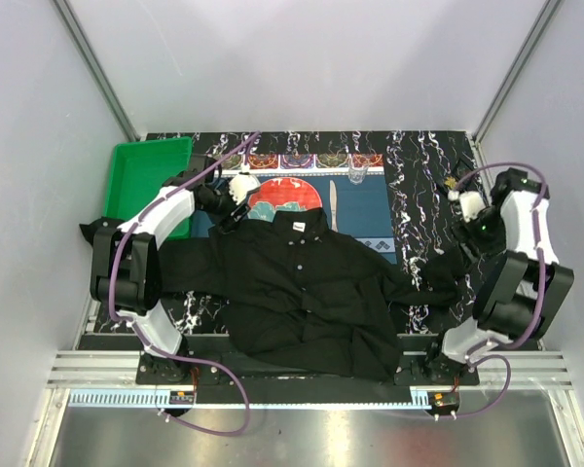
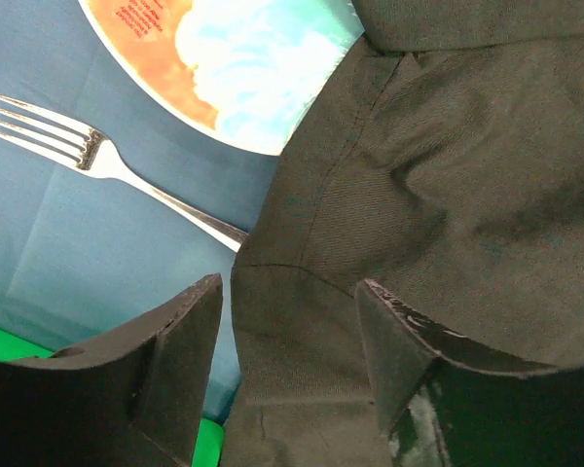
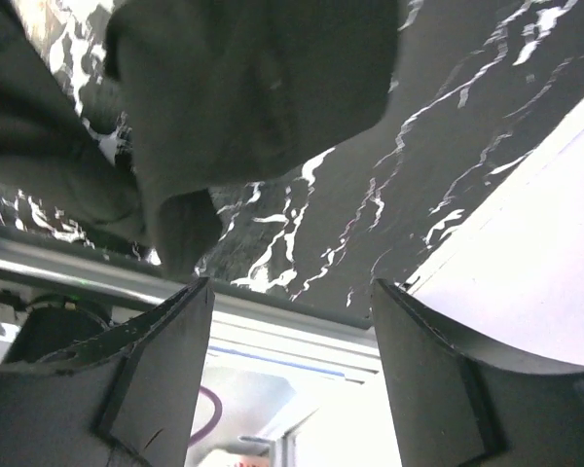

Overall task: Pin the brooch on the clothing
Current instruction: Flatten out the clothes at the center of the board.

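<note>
The clothing, a black collared shirt (image 1: 302, 282), lies spread face up across the middle of the table, its white buttons showing. My left gripper (image 1: 232, 212) sits at the shirt's left shoulder beside the collar. In the left wrist view its jaws (image 2: 287, 287) stand apart over the shoulder fabric (image 2: 428, 175), not pinching it. My right gripper (image 1: 463, 253) hovers open over the bunched right sleeve (image 1: 438, 272) with nothing between its fingers (image 3: 292, 287). A tiny yellowish speck (image 1: 450, 182) at the back right may be the brooch; it is too small to be sure.
A green bin (image 1: 146, 180) stands at the back left. Under the collar lies a blue placemat (image 1: 370, 209) with a printed plate (image 2: 224, 68), a fork (image 2: 97, 161), a knife (image 1: 334, 204) and a small glass (image 1: 358, 173). The table's near edge (image 3: 273, 321) is close below my right gripper.
</note>
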Motion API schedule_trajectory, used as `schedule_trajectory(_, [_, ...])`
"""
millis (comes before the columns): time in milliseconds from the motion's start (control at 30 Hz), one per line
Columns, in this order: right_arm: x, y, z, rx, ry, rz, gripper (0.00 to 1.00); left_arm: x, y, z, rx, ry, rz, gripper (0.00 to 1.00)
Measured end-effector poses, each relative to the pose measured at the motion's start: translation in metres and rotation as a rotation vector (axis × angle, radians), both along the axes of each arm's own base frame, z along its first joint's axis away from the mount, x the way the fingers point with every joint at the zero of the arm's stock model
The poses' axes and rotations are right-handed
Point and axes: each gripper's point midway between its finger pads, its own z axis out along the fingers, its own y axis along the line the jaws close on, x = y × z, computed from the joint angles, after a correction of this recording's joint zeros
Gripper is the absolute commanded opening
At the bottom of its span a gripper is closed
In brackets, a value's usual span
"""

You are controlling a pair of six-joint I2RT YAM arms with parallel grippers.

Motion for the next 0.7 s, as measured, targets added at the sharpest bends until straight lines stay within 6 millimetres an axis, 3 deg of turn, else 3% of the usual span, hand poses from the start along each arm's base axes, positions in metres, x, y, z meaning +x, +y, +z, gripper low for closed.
schedule_trajectory(100, [0.023, -0.012, 0.005, 0.063, -0.020, -0.074, 0.77, 0.000, -0.001, 0.001, -0.003, 0.000, 0.002, 0.79])
schedule_trajectory(200, [0.039, -0.009, 0.008, 0.133, -0.020, -0.100, 0.86, 0.000, -0.001, 0.008, -0.007, -0.017, 0.003, 0.86])
schedule_trajectory(300, [0.058, -0.003, 0.007, 0.202, -0.007, -0.124, 0.98, -0.001, -0.002, 0.027, -0.020, -0.064, -0.001, 0.87])
schedule_trajectory(433, [0.083, -0.004, -0.009, 0.237, 0.028, -0.166, 0.98, -0.003, -0.005, 0.056, -0.050, -0.132, -0.010, 0.87])
schedule_trajectory(567, [0.083, 0.006, -0.037, 0.253, 0.128, -0.205, 0.96, -0.007, -0.011, 0.075, -0.090, -0.162, -0.019, 0.87])
schedule_trajectory(700, [0.075, 0.019, -0.048, 0.220, 0.199, -0.214, 0.92, -0.011, -0.015, 0.076, -0.114, -0.142, -0.018, 0.87])
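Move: The shirt's left shoulder lies right under my left hand, some 3 cm down. The collar is about 19 cm to that hand's right and 1 cm farther out, the plate 16 cm right and 6 ahead, the fork 7 cm straight ahead, the green tray 20 cm left and 11 ahead. From my right hand, the folded end of the right sleeve is roughly 7 cm ahead, 4 cm left and 6 below; the brooch box is some 30 cm ahead and 4 left. I bring my right hand forward about 8 cm until it is over the folded sleeve end, then sink some 5 cm down to it, spreading the fingers fully and tilting the wrist with a slight clockwise turn. Meanwhile my left hand opens wider and, after a brief pause, rises nearly 8 cm straight up, away from the shoulder it has just laid out, tipping back slightly. ##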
